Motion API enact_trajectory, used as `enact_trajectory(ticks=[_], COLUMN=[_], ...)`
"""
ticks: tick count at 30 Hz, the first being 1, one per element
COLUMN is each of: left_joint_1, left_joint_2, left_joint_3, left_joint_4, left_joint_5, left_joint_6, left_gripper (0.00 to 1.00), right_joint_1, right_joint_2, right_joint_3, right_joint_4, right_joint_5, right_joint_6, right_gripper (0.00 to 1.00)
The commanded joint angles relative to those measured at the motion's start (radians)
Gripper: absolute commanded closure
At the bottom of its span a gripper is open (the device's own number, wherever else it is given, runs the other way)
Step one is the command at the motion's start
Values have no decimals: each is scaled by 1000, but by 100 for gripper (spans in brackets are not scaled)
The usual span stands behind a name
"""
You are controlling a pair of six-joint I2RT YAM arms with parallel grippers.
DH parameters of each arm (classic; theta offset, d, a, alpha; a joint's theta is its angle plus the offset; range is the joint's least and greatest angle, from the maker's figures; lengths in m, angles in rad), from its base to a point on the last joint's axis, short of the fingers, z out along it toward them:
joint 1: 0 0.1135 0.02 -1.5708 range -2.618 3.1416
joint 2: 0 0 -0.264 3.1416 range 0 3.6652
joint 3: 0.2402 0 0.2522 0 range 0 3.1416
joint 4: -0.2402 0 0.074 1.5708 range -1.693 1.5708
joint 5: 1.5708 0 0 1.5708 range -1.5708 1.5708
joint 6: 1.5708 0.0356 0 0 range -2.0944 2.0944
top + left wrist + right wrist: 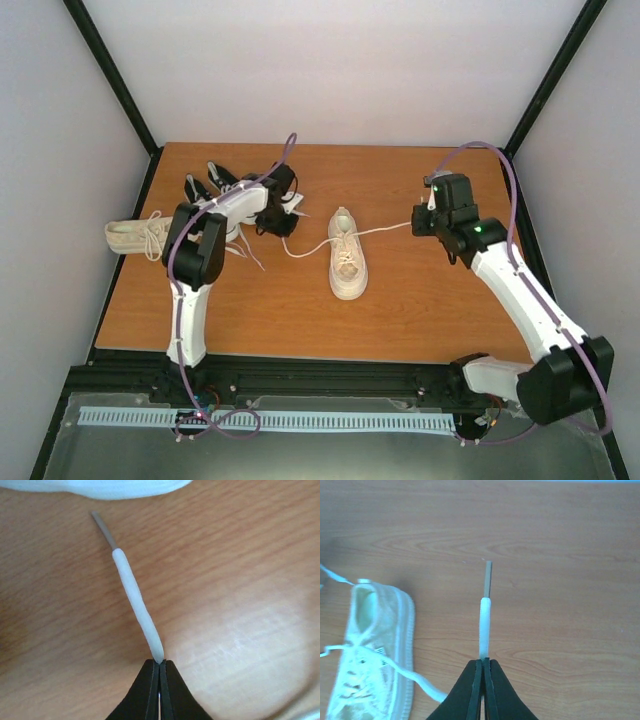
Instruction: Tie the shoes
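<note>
One cream shoe (347, 262) lies mid-table, its two lace ends drawn out to either side. My left gripper (283, 232) is shut on the left lace end (137, 600), whose grey aglet (102, 526) points away just above the wood; my left gripper (159, 662) pinches it at the fingertips. My right gripper (414, 226) is shut on the right lace end (485, 625), which runs taut from the cream shoe (370, 655); my right gripper (483, 661) clamps it just below its aglet. A second cream shoe (135, 236) lies at the far left. Black shoes (197, 187) sit behind, partly hidden by my left arm.
A white shoe edge (100, 487) fills the top of the left wrist view. Black frame posts and pale walls enclose the table (430, 310) on three sides. Purple cables loop over both arms.
</note>
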Motion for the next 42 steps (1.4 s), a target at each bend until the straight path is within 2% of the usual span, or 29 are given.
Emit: enact_trajectory(ticks=[1, 7, 11, 15, 20, 26, 28, 29, 32, 34, 37, 42], left_joint_1=[5, 1, -19, -32, -73, -82, -82, -82, -82, -82, -82, -79], left_joint_2=[-150, -317, -437, -563, -622, -642, -650, -649, -637, -627, -606, -518], left_joint_3=[14, 104, 94, 5, -62, -101, -117, -120, -124, -121, -105, -32], left_joint_4=[5, -90, -161, -144, -137, -161, -159, -156, -137, -122, -81, -78], left_joint_5=[91, 340, 503, 651, 683, 699, 708, 714, 720, 716, 666, 585], left_joint_6=[28, 130, 224, 277, 317, 355, 358, 355, 332, 313, 263, 239], left_gripper=[99, 99, 99, 99, 99, 99, 99, 99, 99, 99, 99, 99], right_joint_1=[8, 25, 53, 77, 181, 196, 204, 209, 218, 210, 158, 44], right_joint_2=[-92, -69, 22, 161, 381, 570, 601, 614, 611, 575, 512, 376], right_joint_3=[-19, 3, 49, 110, 258, 399, 423, 436, 437, 407, 341, 176], right_joint_4=[45, 123, 182, 254, 258, 257, 246, 230, 217, 230, 268, 342], right_joint_5=[-194, -607, -752, -851, -874, -904, -916, -918, -953, -929, -932, -941], right_joint_6=[-126, -216, -262, -237, -249, -219, -226, -238, -262, -261, -229, -198], right_gripper=[97, 97, 97, 97, 96, 92, 86, 79, 49, 39, 36, 38])
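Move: The left hand, down at the table, already pinches one lace end. From it the white shoe's middle lies about 17 cm right, 4 cm back and 3 cm higher; the nearer black sneaker is some 12 cm ahead and 12 cm left. The right hand already holds the other lace end high up. From it the white shoe is about 16 cm left, 5 cm ahead and 17 cm below, and the left lace end about 33 cm left, 8 cm ahead and 19 cm lower. Leftward across the white shoe, the right hand carries its lace end about 25 cm, rising slightly then sinking, turning counter-clockwise nearly 60 degrees; it opens, lets that end go and starts back right, open. The left hand, grip kept, climbs some 25 cm, then draws back and somewhat right, tilting so its lace end points at the right gripper. ##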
